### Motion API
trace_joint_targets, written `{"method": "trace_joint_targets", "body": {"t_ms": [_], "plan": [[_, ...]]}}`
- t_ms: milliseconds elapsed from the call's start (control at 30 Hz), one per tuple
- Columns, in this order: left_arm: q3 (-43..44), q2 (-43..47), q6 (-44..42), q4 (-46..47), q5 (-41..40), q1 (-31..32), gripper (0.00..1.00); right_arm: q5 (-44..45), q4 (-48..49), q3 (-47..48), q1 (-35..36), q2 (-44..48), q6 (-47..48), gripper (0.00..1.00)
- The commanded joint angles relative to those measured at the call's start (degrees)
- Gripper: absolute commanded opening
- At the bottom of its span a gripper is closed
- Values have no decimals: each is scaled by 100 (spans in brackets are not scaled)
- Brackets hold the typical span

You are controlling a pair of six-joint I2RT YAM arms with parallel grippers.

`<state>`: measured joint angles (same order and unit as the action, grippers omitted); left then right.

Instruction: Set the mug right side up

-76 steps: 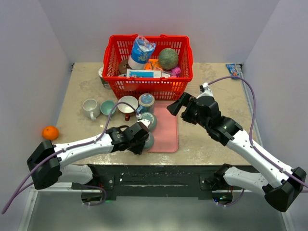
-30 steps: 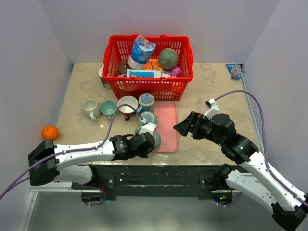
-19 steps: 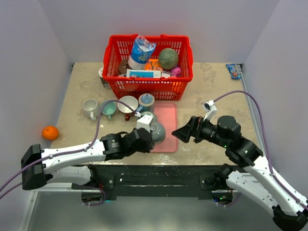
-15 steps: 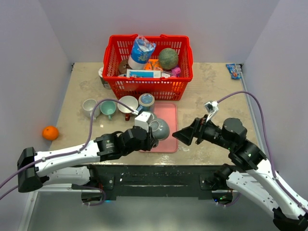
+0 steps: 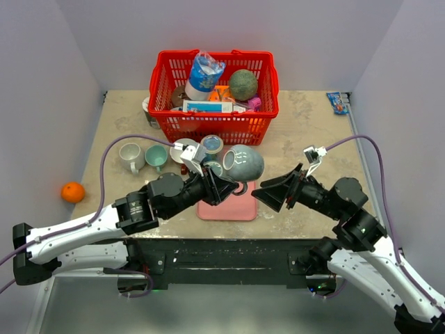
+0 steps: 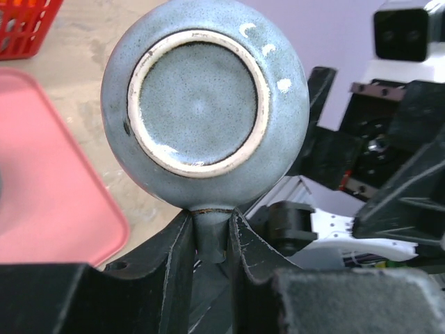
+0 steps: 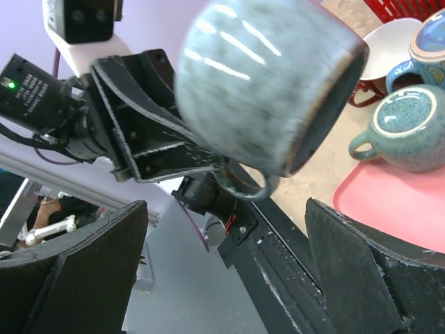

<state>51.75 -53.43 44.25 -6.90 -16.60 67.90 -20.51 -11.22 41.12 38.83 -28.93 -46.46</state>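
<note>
The mug (image 5: 245, 162) is blue-grey and speckled, and it hangs in the air over the pink tray (image 5: 236, 206). It is tipped on its side. My left gripper (image 5: 229, 185) is shut on its handle. The left wrist view shows the mug's ringed base (image 6: 200, 97) facing the camera, with the handle pinched at my left gripper (image 6: 211, 238). My right gripper (image 5: 273, 192) stands open just right of the mug and does not touch it. In the right wrist view the mug (image 7: 268, 76) fills the top, its mouth facing right and downward, above my wide-open right gripper (image 7: 222, 278).
A red basket (image 5: 213, 120) of goods stands at the back. A white mug (image 5: 130, 156), a teal mug (image 5: 156, 155), a red-and-white mug (image 5: 183, 150) and a blue mug (image 5: 211, 146) stand before it. Another teal mug (image 7: 410, 125) sits upside down on the tray. An orange (image 5: 72, 191) lies far left.
My left arm has lifted the mug off the tray's near edge, carried it up and right, and tipped it sideways. The right gripper has swung in toward it, still open.
</note>
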Motion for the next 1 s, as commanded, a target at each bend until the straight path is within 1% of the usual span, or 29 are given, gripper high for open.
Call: {"method": "trace_joint_targets", "body": {"t_ms": [0,67,133,200,300,367,500,700,800,900,967], "plan": [[503,210,84,1339,183,4,0,-67,516,150,-7,-104,101,98],[364,236,101,1541,297,4,0,-163,385,273,-24,-280,356,97],[223,280,145,1910,429,4,0,-303,436,247,-16,-394,366,96],[108,289,163,2104,473,4,0,-549,848,63,-16,-429,269,93],[64,298,128,2306,605,4,0,-638,1367,-104,-16,-456,164,91],[64,333,128,2342,640,4,0,-717,1648,-131,-7,-517,111,85],[90,377,101,2324,675,4,0,-875,2237,-271,-7,-430,-170,78],[-252,500,260,2991,930,4,0,-981,2958,-614,-16,-368,-495,77],[-367,483,347,3272,1018,4,0,-999,3310,-711,-16,-412,-688,68],[-367,439,365,3352,1053,4,0,-981,3635,-764,-16,-421,-890,61],[-419,404,391,3536,1062,4,0,-946,3855,-799,-24,-430,-1014,60]]}}
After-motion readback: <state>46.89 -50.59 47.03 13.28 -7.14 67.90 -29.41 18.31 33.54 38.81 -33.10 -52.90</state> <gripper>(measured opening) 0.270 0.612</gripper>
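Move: The grey mug hangs by its handle in the left fingers, its body some 6 cm ahead of that hand, about 1 cm to its right and 2 cm higher. From the open right hand the handle lies roughly 6 cm to the left, 3 cm ahead and 2 cm lower, with the body about 9 cm ahead and 7 cm left. Well below the left hand, by about 27 cm, the pink tray lies 4 cm ahead; the teal mug is 8 cm ahead, 5 cm left and 24 cm down. The grey mug, still pinched by its handle, goes up some 6 cm and a little back in the left hand, which rolls about 20 degrees so its left side dips. The right hand edges forward, then goes left towards the handle and climbs about 4 cm with it, turning slightly as its wide-open fingers narrow by a third around the handle without shutting. ##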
